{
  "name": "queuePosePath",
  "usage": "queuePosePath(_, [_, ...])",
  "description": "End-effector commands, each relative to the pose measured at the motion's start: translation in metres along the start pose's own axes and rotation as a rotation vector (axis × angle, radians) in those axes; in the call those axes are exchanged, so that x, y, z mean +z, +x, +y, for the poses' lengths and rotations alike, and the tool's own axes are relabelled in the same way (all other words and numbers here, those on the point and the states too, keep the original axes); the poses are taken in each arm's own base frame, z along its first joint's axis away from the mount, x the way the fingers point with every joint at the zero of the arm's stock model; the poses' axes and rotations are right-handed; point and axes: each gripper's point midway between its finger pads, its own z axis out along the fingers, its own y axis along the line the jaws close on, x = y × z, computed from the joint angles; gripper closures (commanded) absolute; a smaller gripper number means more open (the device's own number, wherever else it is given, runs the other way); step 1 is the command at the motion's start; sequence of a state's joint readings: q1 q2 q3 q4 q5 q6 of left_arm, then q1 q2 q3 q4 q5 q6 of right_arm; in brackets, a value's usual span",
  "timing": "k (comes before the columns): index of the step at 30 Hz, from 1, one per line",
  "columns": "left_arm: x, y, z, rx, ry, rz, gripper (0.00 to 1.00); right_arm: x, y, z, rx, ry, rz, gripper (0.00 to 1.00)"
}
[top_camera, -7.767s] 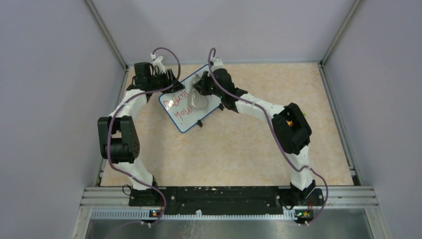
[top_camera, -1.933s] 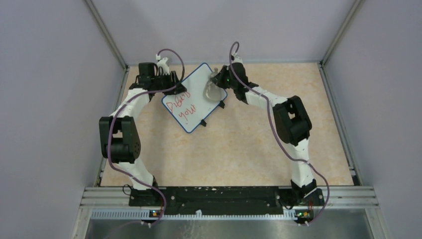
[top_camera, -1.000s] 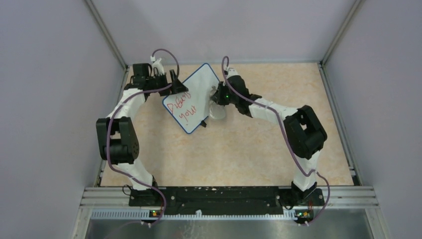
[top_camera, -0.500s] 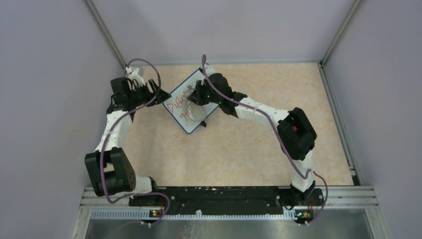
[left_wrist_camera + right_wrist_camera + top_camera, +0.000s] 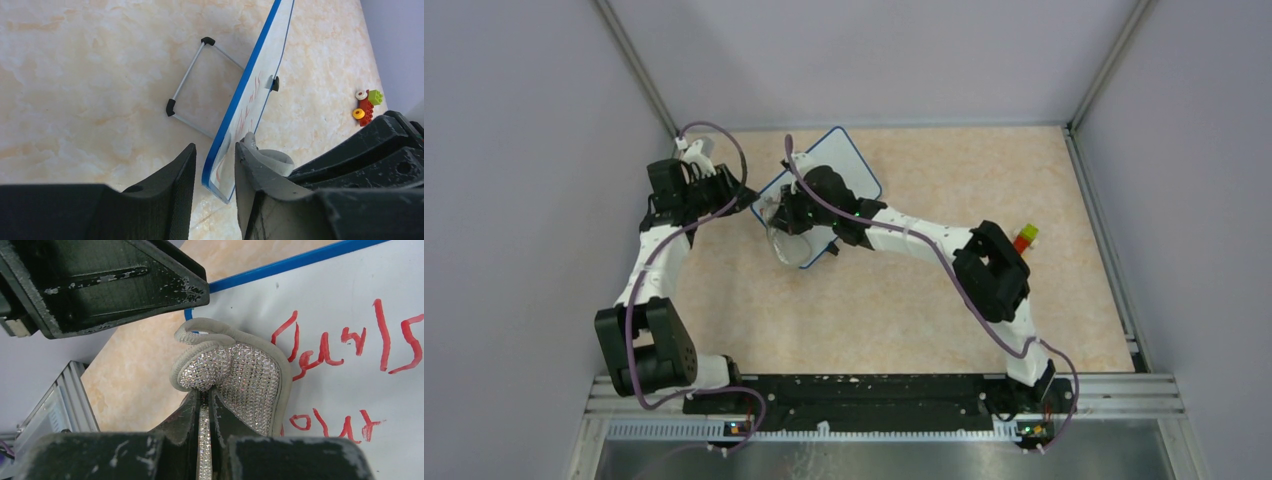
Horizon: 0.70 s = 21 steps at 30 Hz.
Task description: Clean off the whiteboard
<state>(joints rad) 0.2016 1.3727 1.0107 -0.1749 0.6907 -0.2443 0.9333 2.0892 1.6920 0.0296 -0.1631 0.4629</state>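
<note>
The whiteboard stands tilted at the back left of the table, and in the right wrist view the whiteboard carries red handwriting. My right gripper is shut on a grey glittery eraser pad, which presses on the board's face near its low left corner. In the left wrist view, my left gripper straddles the blue rim of the whiteboard at that corner. Its jaws stand narrow, with a thin gap still showing on each side. The eraser pad shows just behind the inner finger.
The board's wire stand rests on the tabletop behind it. A small red, green and yellow toy block lies at the right, also seen as the toy block. Grey walls close in the table; a metal rail runs along the left side.
The right gripper swept the pad from the board's right side across to its lower left corner. The left arm drew back left and its jaws narrowed around the board's corner.
</note>
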Motion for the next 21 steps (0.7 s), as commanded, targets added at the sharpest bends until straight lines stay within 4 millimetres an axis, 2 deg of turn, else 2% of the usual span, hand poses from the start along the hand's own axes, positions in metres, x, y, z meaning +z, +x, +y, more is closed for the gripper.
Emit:
queuePosePath(1, [0.002, -0.006, -0.006, 0.035, 0.053, -0.02, 0.62, 0.004, -0.025, 0.013, -0.026, -0.028, -0.058, 1.0])
queuePosePath(14, [0.006, 0.003, -0.006, 0.026, 0.086, 0.003, 0.74, 0.021, -0.041, 0.009, -0.005, 0.086, -0.112, 1.0])
queuePosePath(17, [0.006, 0.004, -0.01, 0.024, 0.109, 0.004, 0.78, 0.026, -0.037, 0.008, 0.007, 0.096, -0.114, 1.0])
queuePosePath(21, [0.007, 0.007, -0.012, 0.019, 0.131, 0.011, 0.88, 0.036, -0.031, 0.006, 0.008, 0.141, -0.111, 1.0])
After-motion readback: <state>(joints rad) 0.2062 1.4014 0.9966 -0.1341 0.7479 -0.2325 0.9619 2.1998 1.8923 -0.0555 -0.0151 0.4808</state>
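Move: Just below the left fingertips, about 1 cm to their right, is the whiteboard's upper left corner, with the board's middle some 13 cm to the right and 8 cm lower. From the right hand, which holds the grey cloth, that corner is about 2 cm ahead, 5 cm left and 1 cm higher. The top word is some 2 cm ahead and 3 cm right of the right hand, "your" about 2 cm back, 5 cm right and 4 cm lower. Sliding the grey cloth towards the whiteboard's upper left corner, the right hand goes about 3 cm forward and left, its shut fingers keeping their hold while the wrist turns slightly clockwise. The left hand stays at that corner, settling about half a centimetre, and closes its fingers from both sides to pinch the blue edge. ##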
